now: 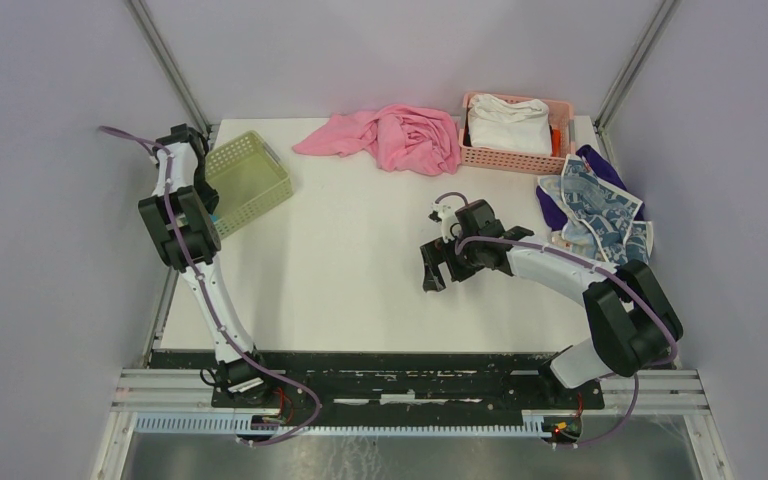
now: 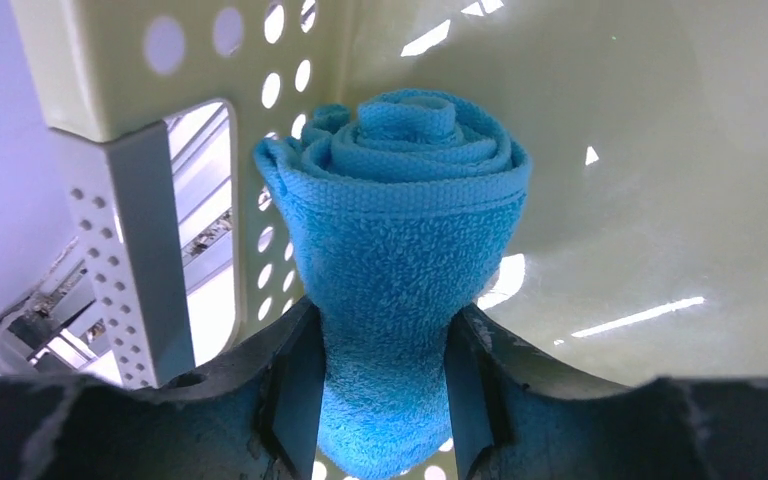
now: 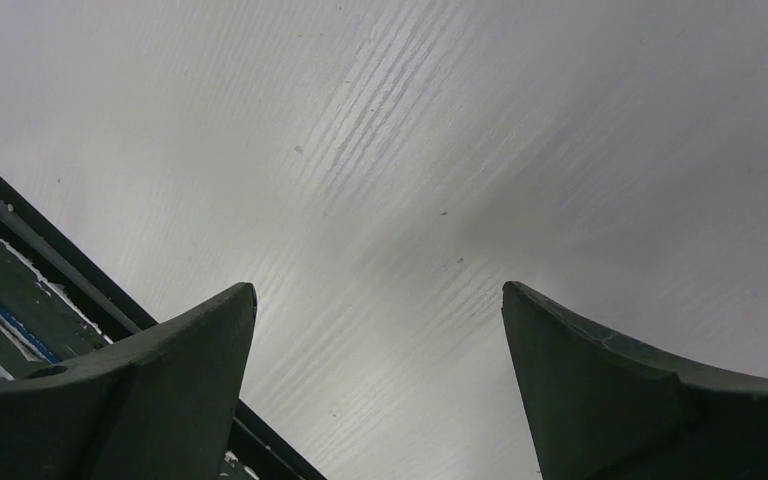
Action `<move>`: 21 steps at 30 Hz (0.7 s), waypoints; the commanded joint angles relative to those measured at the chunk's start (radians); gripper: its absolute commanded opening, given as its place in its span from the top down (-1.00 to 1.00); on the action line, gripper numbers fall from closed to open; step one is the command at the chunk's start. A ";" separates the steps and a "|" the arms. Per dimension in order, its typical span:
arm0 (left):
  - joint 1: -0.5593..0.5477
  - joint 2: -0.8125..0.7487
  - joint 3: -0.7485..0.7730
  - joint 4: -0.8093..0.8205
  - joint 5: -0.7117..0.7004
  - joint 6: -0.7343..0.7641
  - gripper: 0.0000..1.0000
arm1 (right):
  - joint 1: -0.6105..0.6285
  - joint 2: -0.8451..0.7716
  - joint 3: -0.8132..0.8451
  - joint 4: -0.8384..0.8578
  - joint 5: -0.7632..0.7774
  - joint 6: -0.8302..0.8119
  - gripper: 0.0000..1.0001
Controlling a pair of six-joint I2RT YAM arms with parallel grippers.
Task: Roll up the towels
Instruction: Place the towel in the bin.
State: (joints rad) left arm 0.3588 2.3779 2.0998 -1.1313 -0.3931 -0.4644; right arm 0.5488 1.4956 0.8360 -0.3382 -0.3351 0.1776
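A bright blue towel (image 2: pixel 400 200), rolled into a tight spiral, stands on end inside the pale green basket (image 2: pixel 580 120). My left gripper (image 2: pixel 385 330) is shut on its lower part, and the fingers pinch the terry in on both sides. In the top view this gripper (image 1: pixel 214 210) reaches into the green basket (image 1: pixel 255 170) at the table's left edge. A white towel with dark blue print (image 1: pixel 595 205) lies crumpled at the right edge. My right gripper (image 1: pixel 438 272) hangs open over the table's middle, its jaws (image 3: pixel 380 300) wide apart with only bare tabletop between them.
A large pink cloth (image 1: pixel 400 135) is heaped at the back centre. To its right, a pink basket (image 1: pixel 510 160) holds a white cloth (image 1: pixel 508 122). A purple cloth (image 1: pixel 600 160) lies under the printed towel. A black frame rail (image 3: pixel 50 270) runs along the table's near edge.
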 commanded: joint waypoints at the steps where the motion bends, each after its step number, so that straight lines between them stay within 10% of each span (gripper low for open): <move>1: 0.032 -0.030 -0.007 0.011 -0.105 0.049 -0.07 | -0.002 -0.009 0.003 0.044 -0.018 -0.001 -1.00; 21: 0.032 -0.095 0.009 0.011 -0.015 0.043 -0.56 | -0.002 -0.008 0.012 0.015 0.008 -0.007 -1.00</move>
State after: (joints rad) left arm 0.3656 2.3726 2.0930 -1.1320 -0.4084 -0.4339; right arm 0.5488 1.4967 0.8360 -0.3309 -0.3367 0.1776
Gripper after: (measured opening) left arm 0.775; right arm 0.999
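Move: The left hand is already down inside the green bin, still pinching the rolled blue towel, whose middle lies about 1 cm ahead of the finger pads and 1 cm lower. The bin's middle is some 9 cm to this hand's right and 5 cm ahead, while its handle wall stands close by, roughly 4 cm left. The pink towel is about 45 cm right and 16 cm ahead. From the idle right hand the bin's middle lies around 54 cm left and 21 cm ahead. The left hand spreads its fingers from about half to more than three quarters open, easing its squeeze on the rolled blue towel, which stays between them inside the bin. Meanwhile it drifts barely 1 cm left and back, towards the bin's handle wall, then all but stops low in the bin, with next to no turn of the wrist and no lift away yet. ##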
